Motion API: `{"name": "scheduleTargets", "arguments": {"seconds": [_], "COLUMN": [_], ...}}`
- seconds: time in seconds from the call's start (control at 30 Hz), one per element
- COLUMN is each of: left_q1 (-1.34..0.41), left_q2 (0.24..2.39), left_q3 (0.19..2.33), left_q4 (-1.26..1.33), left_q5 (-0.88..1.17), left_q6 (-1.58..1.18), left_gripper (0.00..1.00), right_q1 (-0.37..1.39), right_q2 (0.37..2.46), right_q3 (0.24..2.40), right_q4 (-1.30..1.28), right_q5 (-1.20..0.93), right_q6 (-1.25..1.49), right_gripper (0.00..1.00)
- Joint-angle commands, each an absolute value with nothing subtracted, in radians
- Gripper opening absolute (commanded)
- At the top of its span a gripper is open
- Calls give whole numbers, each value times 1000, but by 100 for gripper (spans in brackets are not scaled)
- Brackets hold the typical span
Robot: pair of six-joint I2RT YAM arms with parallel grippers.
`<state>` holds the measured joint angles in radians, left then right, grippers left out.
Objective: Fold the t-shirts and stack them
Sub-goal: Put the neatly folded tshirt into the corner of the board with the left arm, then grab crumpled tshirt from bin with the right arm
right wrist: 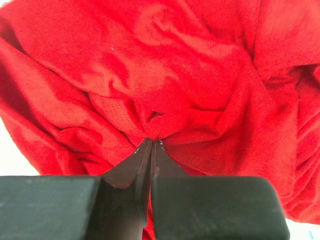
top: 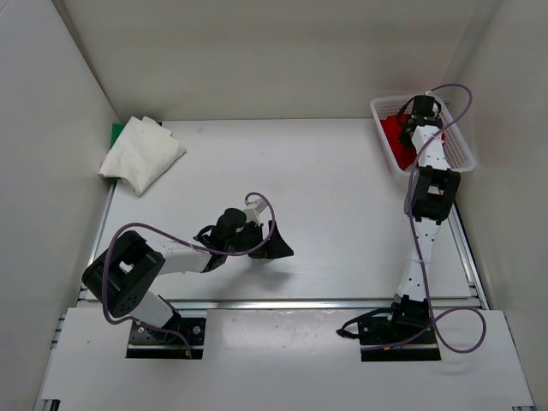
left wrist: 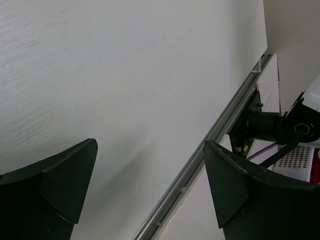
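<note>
The red t-shirt [top: 396,137] lies crumpled in the white mesh basket [top: 467,152] at the back right. My right gripper [right wrist: 151,141] reaches down into the basket and is shut on a pinched fold of the red t-shirt [right wrist: 165,75], which fills the right wrist view. The off-white t-shirt [top: 141,154] lies folded at the back left, on top of the green t-shirt [top: 117,132], of which only an edge shows. My left gripper [top: 278,248] is open and empty above the bare table [left wrist: 100,75] near the front middle.
The enclosure walls stand close on the left, back and right. An aluminium rail [top: 325,302] runs along the table's front edge by the arm bases; it also shows in the left wrist view [left wrist: 200,165].
</note>
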<state>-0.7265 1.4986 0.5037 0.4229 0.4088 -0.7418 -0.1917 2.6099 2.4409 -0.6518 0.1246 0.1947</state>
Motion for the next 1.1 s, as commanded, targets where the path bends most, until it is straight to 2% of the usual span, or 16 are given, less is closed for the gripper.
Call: {"name": "scheduleTargets", "arguments": {"seconds": [0.0,0.33,0.53,0.67,0.8,0.83,0.97,1.07], "left_q1": [-713,-673,-598,-516,-402,-361,-220,-109], "left_q2": [1466,1433,1344,1278,1191,1160,1034,893], "left_q3": [520,540,531,496,439,417,368,371], "left_q4": [434,440,451,451,459,456,433,355], "left_q5": [426,443,443,442,459,463,471,459], "left_q6": [-752,-775,-810,-853,-908,-911,-959,-953], "left_gripper": [99,99,99,99,98,98,99,98], "right_q1": [-186,-176,-124,-14,180,228,288,253], "right_q2": [2543,2223,1987,1774,1496,1456,1396,1413], "right_q3": [2525,2620,2615,2470,2156,2136,2105,2097], "right_q4": [-634,-699,-693,-576,-307,-269,-214,-178], "right_q5": [98,6,-210,-392,-375,-370,-442,-552], "right_q6": [230,253,271,282,259,261,304,382], "right_gripper": [0,0,0,0,0,0,0,0]}}
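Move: The right hand already has its fingers shut on the red t-shirt in the basket; the bunch's middle is about 2 cm back and 2 cm below, and the basket's middle some 5 cm to the right and 2 cm back. The open middle of the board lies roughly 30 cm back, 47 cm to the left and 6 cm lower. From the left hand the red t-shirt is some 38 cm ahead and 45 cm to the right. Keeping its pinch on the red t-shirt, the right hand pulls it nearly straight up out of the basket, then, still climbing fast, sweeps back and left towards the board's middle, nearly 60 cm up in all; its fingers swing up to point forward-left. The open left hand starts slowly, then moves left, up and forward, roughly 19 cm altogether, turning counter-clockwise. ##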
